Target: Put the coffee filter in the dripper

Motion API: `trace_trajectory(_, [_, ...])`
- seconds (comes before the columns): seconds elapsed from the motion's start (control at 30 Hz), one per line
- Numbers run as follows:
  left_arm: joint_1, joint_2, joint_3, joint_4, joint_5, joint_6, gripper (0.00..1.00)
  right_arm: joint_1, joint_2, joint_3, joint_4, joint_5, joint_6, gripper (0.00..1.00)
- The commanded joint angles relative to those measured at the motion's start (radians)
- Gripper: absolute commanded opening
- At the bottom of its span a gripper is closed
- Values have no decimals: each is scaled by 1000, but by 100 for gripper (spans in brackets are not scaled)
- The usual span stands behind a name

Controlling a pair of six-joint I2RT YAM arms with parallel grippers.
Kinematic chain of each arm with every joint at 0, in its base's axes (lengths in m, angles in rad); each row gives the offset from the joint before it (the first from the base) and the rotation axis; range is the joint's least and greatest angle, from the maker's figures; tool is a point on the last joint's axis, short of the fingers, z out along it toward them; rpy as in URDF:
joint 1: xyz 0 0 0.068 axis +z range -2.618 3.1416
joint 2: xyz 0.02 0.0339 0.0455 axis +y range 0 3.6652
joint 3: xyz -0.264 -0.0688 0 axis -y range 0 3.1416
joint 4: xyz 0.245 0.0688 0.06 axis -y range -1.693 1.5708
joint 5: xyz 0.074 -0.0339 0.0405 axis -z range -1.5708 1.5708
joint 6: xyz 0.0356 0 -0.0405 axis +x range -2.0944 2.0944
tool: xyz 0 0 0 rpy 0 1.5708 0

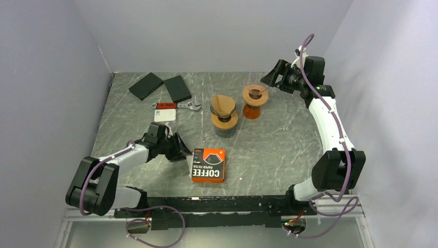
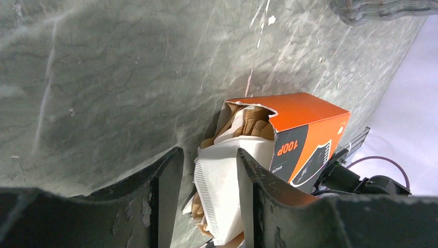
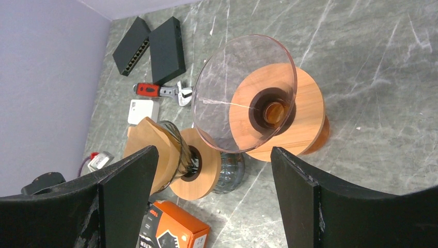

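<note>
An orange coffee filter box (image 1: 208, 165) lies near the front middle of the table, its torn end facing my left gripper (image 1: 183, 149). In the left wrist view a white paper filter (image 2: 222, 191) sticks out of the box (image 2: 304, 134), with brown filters behind it. My left gripper (image 2: 208, 152) is open with the white filter between its fingers. The right finger touches it and the left finger stands apart. An empty glass dripper (image 1: 255, 95) on a wooden collar (image 3: 304, 111) stands at the back. My right gripper (image 1: 269, 78) hovers just above it, wide open and empty (image 3: 213, 150).
A second dripper (image 1: 224, 111) with a brown filter in it stands on a glass carafe left of the empty one, and shows in the right wrist view (image 3: 165, 150). Two black boxes (image 1: 146, 86) (image 1: 177, 88), a red-handled wrench (image 1: 175, 105) and a small white box (image 1: 165, 115) lie at the back left.
</note>
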Motion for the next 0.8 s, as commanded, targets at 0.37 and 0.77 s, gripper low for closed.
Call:
trace_trajectory(0.37, [4,-114,-51,83,-22,-29,0,5,-34,28,17,1,-13,85])
trace_trajectory(0.77, [4,-290,93,-319,-300,120,0,6,-44,31,20,-2,-11,85])
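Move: The white filter jutting from the coffee box lies between the left hand's open fingers, its middle about 3 cm back, 1 cm to the right and 1 cm below. The coffee box is centred some 7 cm right and 4 cm back; the glass carafe stands about 10 cm ahead and 13 cm right. From the right hand the filter is roughly 22 cm back, 31 cm left and 27 cm below. The left hand shuts on the white filter's edge, then draws it about 3 cm left and 2 cm up. ##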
